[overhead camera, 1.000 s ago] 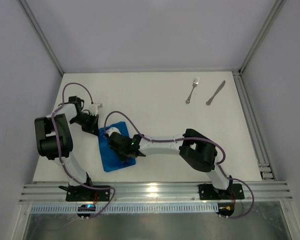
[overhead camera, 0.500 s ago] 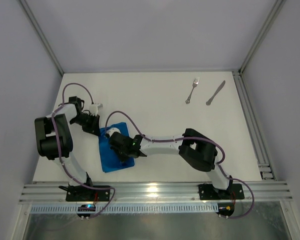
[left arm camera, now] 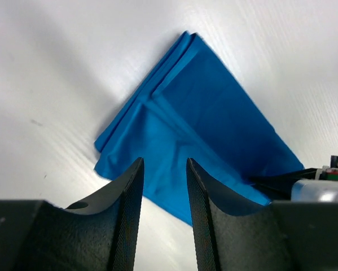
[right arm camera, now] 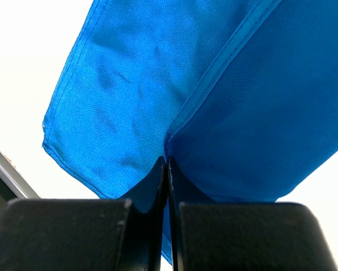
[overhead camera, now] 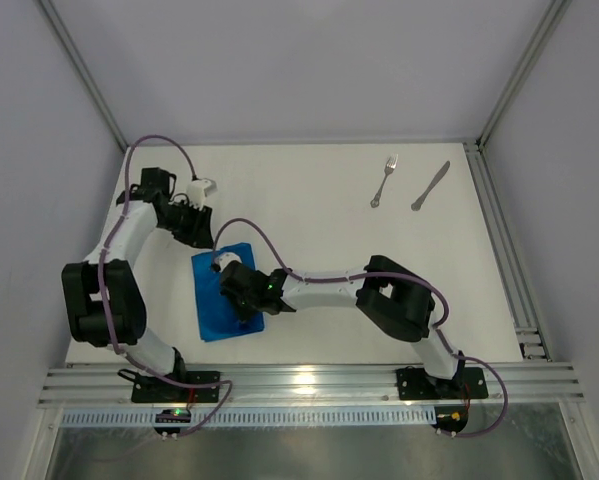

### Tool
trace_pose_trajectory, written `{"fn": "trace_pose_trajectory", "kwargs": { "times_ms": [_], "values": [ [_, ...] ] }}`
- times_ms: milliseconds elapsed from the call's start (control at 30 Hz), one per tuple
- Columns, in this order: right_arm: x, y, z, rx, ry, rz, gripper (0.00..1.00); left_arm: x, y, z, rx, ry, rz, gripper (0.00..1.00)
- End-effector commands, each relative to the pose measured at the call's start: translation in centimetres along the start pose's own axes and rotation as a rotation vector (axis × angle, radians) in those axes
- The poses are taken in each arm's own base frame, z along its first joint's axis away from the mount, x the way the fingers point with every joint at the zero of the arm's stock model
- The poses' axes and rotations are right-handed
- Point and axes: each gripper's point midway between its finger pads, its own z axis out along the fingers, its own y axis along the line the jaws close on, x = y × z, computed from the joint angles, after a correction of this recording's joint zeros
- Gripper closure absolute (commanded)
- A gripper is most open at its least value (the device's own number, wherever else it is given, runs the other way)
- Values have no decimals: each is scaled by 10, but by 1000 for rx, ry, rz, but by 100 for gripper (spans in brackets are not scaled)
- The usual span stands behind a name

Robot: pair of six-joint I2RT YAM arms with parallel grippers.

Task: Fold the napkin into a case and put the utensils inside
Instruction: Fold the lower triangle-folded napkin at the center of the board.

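The bright blue napkin [overhead camera: 212,312] lies folded into a layered oblong on the white table, left of centre. My right gripper [overhead camera: 232,291] is shut, its tips [right arm camera: 167,161] pressed down on the napkin [right arm camera: 123,84] along a hemmed fold edge. My left gripper [overhead camera: 203,234] hovers just beyond the napkin's far end, open with nothing between its fingers [left arm camera: 129,186]; the napkin [left arm camera: 208,124] lies ahead of it. The utensils rest at the far right: a silver fork [overhead camera: 384,181] and, beside it, a knife [overhead camera: 430,186].
Aluminium rails run along the table's right side [overhead camera: 502,240] and near edge [overhead camera: 309,383]. The right arm's link [overhead camera: 324,287] stretches across the near middle of the table. Part of the right gripper's body [left arm camera: 321,183] shows beside the napkin.
My left gripper has opened, letting go of the napkin's far end, and lifted up and toward the far side. The napkin has shifted slightly left. The right gripper stays pressed on it.
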Motion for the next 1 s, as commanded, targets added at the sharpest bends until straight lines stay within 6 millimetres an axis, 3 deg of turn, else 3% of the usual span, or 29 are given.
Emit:
{"fn": "trace_pose_trajectory", "kwargs": {
  "times_ms": [0,267,500,667,700,833,967],
  "values": [
    [19,-11,1,32,47,-5,96,-13,-11,10,10,-6,22,61],
    [15,-12,-4,37,30,-9,96,-8,-24,64,66,94,36,63],
    [16,-14,-5,43,32,-8,94,10,-8,93,10,178,18,71],
    [11,-15,-14,59,23,-22,80,17,-4,97,-2,196,15,80],
    [4,-14,-20,61,4,-24,73,17,-4,97,-4,191,16,80],
    [-13,-12,-44,76,-23,-67,61,14,-6,95,1,178,20,81],
    [-34,0,-69,53,-90,-95,57,15,-7,96,10,178,23,82]
  ]
}}
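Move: The left hand is clear of the cloth; its aim, the far end of the napkin's folded flap edge, lies about 5 cm right, 1 cm ahead and 9 cm below. The far left corner is roughly 2 cm left and 1 cm back, the far right corner 12 cm right and 3 ahead. The right hand's shut fingers are already on the near end of that flap edge; the near right corner lies some 4 cm right and 3 cm back of it. Rightward first, then down: the left hand crosses about 5 cm and sinks some 8.5 cm to the flap edge's far end, tipping its fingertips slightly back towards the base while its half-open fingers narrow and come down on the cloth. The right hand holds the near end still, then opens, drawing about 2.5 cm right and rising a little at the last. ##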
